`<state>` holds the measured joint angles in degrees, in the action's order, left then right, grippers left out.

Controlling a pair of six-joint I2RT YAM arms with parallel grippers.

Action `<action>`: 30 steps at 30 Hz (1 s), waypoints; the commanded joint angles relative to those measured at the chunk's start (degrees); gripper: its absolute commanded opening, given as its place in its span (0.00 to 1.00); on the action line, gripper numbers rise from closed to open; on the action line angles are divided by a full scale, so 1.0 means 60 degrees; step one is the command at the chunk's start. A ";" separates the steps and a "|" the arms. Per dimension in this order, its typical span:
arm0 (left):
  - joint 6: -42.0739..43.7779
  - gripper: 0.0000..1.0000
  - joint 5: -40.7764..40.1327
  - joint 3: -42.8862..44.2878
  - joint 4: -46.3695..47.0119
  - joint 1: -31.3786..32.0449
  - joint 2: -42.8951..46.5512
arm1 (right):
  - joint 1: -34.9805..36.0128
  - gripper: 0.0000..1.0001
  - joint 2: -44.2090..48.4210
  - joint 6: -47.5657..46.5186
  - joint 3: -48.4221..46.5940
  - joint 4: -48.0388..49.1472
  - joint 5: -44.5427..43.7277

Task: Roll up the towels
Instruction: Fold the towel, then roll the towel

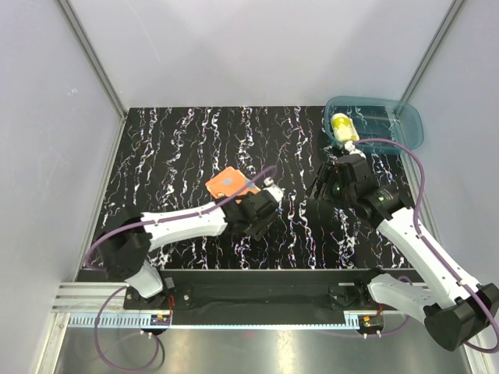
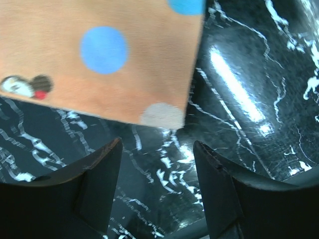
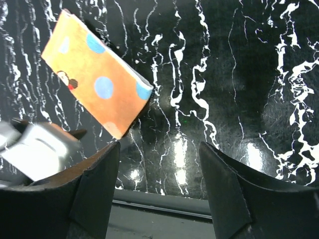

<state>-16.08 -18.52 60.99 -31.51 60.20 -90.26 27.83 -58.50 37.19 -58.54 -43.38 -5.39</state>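
One orange towel with light-blue dots lies folded flat on the black marbled table. It fills the top of the left wrist view and lies at upper left in the right wrist view. My left gripper hovers open just off the orange towel's near-right corner, with only bare table between its fingers. The yellow towel lies rolled inside the teal bin. My right gripper is open over bare table, to the right of the orange towel and in front of the bin.
The teal bin stands at the table's back right corner. Pale walls and metal posts enclose the table on three sides. The left gripper's light-grey body shows at lower left in the right wrist view, close to the right gripper.
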 commanded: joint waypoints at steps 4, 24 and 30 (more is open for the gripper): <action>0.0672 0.64 0.0114 0.0484 0.0769 0.0410 -0.0967 | -0.0142 0.72 -0.0298 -0.0089 0.0104 0.0212 -0.0157; 0.0643 0.41 0.0626 0.0324 0.1412 -0.0131 -0.2389 | -0.0815 0.69 -0.1031 -0.0544 0.0031 0.0637 0.0736; 0.0409 0.13 0.0612 -0.0365 0.1779 -0.0337 -0.2082 | -0.0977 0.70 -0.1908 -0.0310 0.0162 0.1398 0.2375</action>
<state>-12.56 -15.97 61.76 -22.26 59.18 -103.09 22.59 -67.55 35.00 -57.91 -39.66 1.98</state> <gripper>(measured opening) 0.168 0.699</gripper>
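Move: The towel's near corner lies just below the left hand's open fingers, about 2 cm ahead, 2 cm to the right and 6 cm down. The towel's middle is some 12 cm ahead and 2 cm left, and its right-hand corner about 8 cm ahead and 8 cm right. The table's front edge runs about 10 cm back, level sideways. From the right hand that near corner is some 6 cm back, 20 cm left and 19 cm down. Down about 6 cm goes the left hand onto the towel's near corner, first easing back and right a centimetre or so, then creeping forward as its fingers shut and begin to pinch the corner against the table. The open right hand, clear of the cloth, sinks some 4 cm and drifts forward 2 cm. ##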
